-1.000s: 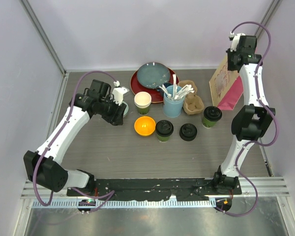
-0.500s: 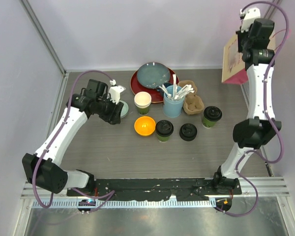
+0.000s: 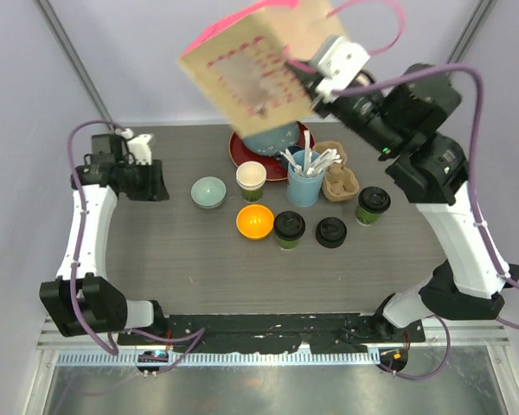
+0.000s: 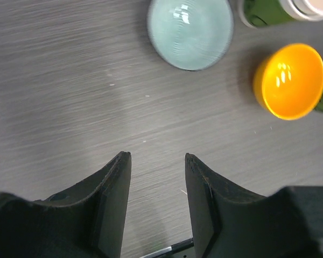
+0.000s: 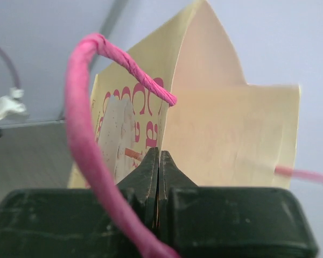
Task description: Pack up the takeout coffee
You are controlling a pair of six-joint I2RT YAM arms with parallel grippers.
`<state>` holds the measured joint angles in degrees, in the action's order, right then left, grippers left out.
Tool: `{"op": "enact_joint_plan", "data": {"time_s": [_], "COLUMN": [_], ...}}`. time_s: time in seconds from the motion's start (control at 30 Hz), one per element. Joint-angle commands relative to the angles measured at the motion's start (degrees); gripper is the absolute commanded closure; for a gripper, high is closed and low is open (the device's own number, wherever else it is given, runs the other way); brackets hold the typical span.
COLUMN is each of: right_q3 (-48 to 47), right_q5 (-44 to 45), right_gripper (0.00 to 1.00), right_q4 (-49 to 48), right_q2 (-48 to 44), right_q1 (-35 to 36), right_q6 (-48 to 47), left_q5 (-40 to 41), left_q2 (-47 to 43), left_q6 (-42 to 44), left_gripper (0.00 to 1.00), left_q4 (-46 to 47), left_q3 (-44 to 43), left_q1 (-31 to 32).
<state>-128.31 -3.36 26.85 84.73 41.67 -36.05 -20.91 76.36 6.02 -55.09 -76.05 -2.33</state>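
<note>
Two dark green paper cups with black lids stand on the table, one [image 3: 289, 229] at the centre and one [image 3: 373, 205] to its right. My right gripper [image 3: 316, 76] is shut on the top edge of a tan paper bag [image 3: 258, 69] with pink print and pink handles, held high above the back of the table. In the right wrist view the jaws [image 5: 159, 153] pinch the bag's edge [image 5: 231, 134]. My left gripper [image 3: 152, 182] is open and empty at the far left, low over bare table [image 4: 156, 157].
A third green cup [image 3: 251, 180] stands open without a lid. Near it are a pale green bowl [image 3: 208, 191], an orange bowl [image 3: 254, 221], a stack of loose black lids [image 3: 331, 232], a light-blue cup of utensils [image 3: 304, 183], a cardboard cup carrier [image 3: 338, 180] and stacked plates [image 3: 268, 138].
My right arm has swung the bag from the far right wall up and over toward the middle. My left gripper has drawn back left, away from the pale green bowl.
</note>
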Motion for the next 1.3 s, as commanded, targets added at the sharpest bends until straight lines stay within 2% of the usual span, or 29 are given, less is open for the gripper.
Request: {"op": "enact_joint_plan", "data": {"time_s": [0.0, 0.07, 0.2, 0.37, 0.6, 0.73, 1.0, 1.27], "right_q3": [-0.2, -0.4, 1.5, 8.7, 26.7, 28.1, 34.1, 33.4], "right_q5": [-0.9, 1.0, 1.5, -6.8, -7.8, -10.9, -8.3, -6.3], "right_gripper": [0.99, 0.99, 0.99, 0.99, 0.99, 0.99, 0.99, 0.99], "right_q4": [8.7, 12.4, 16.6, 21.4, 11.6, 12.4, 6.6, 6.7], "right_q2": [4.5, 5.8, 7.3, 6.1, 2.5, 4.9, 7.5, 10.7], "right_q1": [11.7, 18.0, 23.2, 25.8, 31.0, 31.4, 31.5, 31.5], "right_q6": [-6.8, -8.2, -7.1, -7.2, -6.1, -5.0, 0.4, 0.6], "left_q5": [-4.6, -4.7, -4.4, -2.0, -2.4, -4.1, -4.5, -6.2], "left_q2": [-0.8, -0.9, -1.3, -2.1, -3.3, -3.6, -3.4, -3.3], "left_q6": [-2.3, -2.5, -2.0, 0.0, 0.6, 0.8, 1.4, 1.1], "left_gripper": [0.51, 0.52, 0.51, 0.51, 0.50, 0.50, 0.49, 0.49], "left_q4": [1.4, 1.7, 1.3, 1.1, 0.7, -0.4, -0.3, -0.5], "left_q3": [-2.9, -3.3, -4.7, -6.0, -5.7, -5.4, -4.5, -5.0], "left_q1": [-9.5, -12.1, -18.0, -20.8, -20.8, -20.8, -20.9, -20.8]}}
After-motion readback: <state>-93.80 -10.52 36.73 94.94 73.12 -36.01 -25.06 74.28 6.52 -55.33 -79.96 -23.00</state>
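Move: The right hand holds the paper bag high; the open table it is bound for lies about 24 cm left, 14 cm back and some 60 cm below. Near there at table height, counted from this hand: orange bowl 15 cm left, 3 back; green bowl 28 left, 5 ahead; nearest lidded cup 5 left, 6 back. From the left hand the spot is roughly 15 cm right, 14 back, 20 below. Right lowers the still-pinched bag some 38 cm, leftward and back towards open table; left withdraws 10 cm left. ##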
